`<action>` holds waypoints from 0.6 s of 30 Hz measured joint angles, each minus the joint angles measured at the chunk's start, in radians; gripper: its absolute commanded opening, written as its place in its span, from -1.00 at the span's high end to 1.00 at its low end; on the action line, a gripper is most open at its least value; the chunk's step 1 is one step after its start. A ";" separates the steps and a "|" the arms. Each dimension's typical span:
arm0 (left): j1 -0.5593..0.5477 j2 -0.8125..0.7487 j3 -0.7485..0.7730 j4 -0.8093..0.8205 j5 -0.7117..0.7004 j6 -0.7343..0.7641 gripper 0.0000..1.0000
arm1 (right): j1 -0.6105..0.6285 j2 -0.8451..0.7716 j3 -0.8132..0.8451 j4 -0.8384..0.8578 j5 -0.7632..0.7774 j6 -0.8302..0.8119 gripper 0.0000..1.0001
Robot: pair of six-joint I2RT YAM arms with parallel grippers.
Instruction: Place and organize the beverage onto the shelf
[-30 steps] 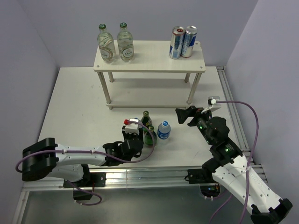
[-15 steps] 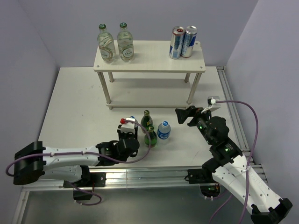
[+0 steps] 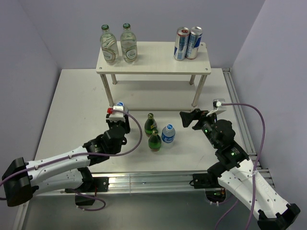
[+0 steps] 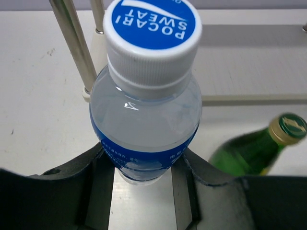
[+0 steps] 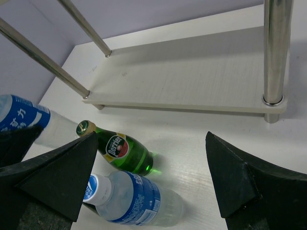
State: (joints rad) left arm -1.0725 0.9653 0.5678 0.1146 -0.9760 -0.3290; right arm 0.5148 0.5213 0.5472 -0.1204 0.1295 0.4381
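The shelf (image 3: 153,62) stands at the back, with two clear glass bottles (image 3: 119,45) on its top left and two cans (image 3: 187,43) on its top right. My left gripper (image 3: 117,116) is shut on a blue-capped Pocari Sweat bottle (image 4: 144,120), held upright just in front of the shelf's left front leg (image 4: 73,45). Two green bottles (image 3: 152,132) and a second Pocari bottle (image 3: 168,133) stand mid-table. My right gripper (image 3: 188,119) is open, empty and just right of them. Its wrist view shows a green bottle (image 5: 120,150) and that Pocari bottle (image 5: 129,197) between its fingers' line of sight.
The shelf's lower board (image 5: 192,76) is bare, with a metal leg (image 5: 276,52) at its right front corner. A green bottle (image 4: 259,148) stands close to the right of my left gripper. Purple walls close in the white table (image 3: 76,105) on three sides.
My left gripper closed on the Pocari bottle beside the green bottles and carried it left and back toward the shelf's left front leg. The right arm has not moved.
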 measured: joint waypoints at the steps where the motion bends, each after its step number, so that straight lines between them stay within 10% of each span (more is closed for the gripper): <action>1: 0.023 0.005 0.002 0.028 0.023 0.023 0.99 | 0.000 0.000 0.000 0.000 0.000 0.000 -1.00; 18: 0.376 0.310 0.181 0.282 0.293 0.159 0.99 | 0.000 0.008 0.000 0.000 -0.001 0.003 -1.00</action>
State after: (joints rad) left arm -0.6968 1.2751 0.7486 0.3962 -0.6827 -0.1696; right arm 0.5148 0.5293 0.5472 -0.1200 0.1287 0.4408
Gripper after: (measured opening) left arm 0.477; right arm 0.998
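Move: The held Pocari Sweat bottle is bound for the left end of the lower board, some 23 cm ahead of the left hand, 1 cm to its left and 17 cm below. The left front post stands about 16 cm ahead and 8 cm left. The far green bottle is roughly 13 cm right and 1 cm ahead, the near one 14 cm right and 8 cm back, both 12 cm lower. From the right hand the board spot lies about 26 cm ahead, 28 cm left and 22 cm down. The Pocari Sweat bottle, still upright between the left fingers, is carried briskly forward about 11 cm, towards the left end of the lower board and the gap beside the left front post. It rises some 2 to 3 cm on the way, levelling off at the end; the hand turns only a few degrees, and the fingers keep their hold. ##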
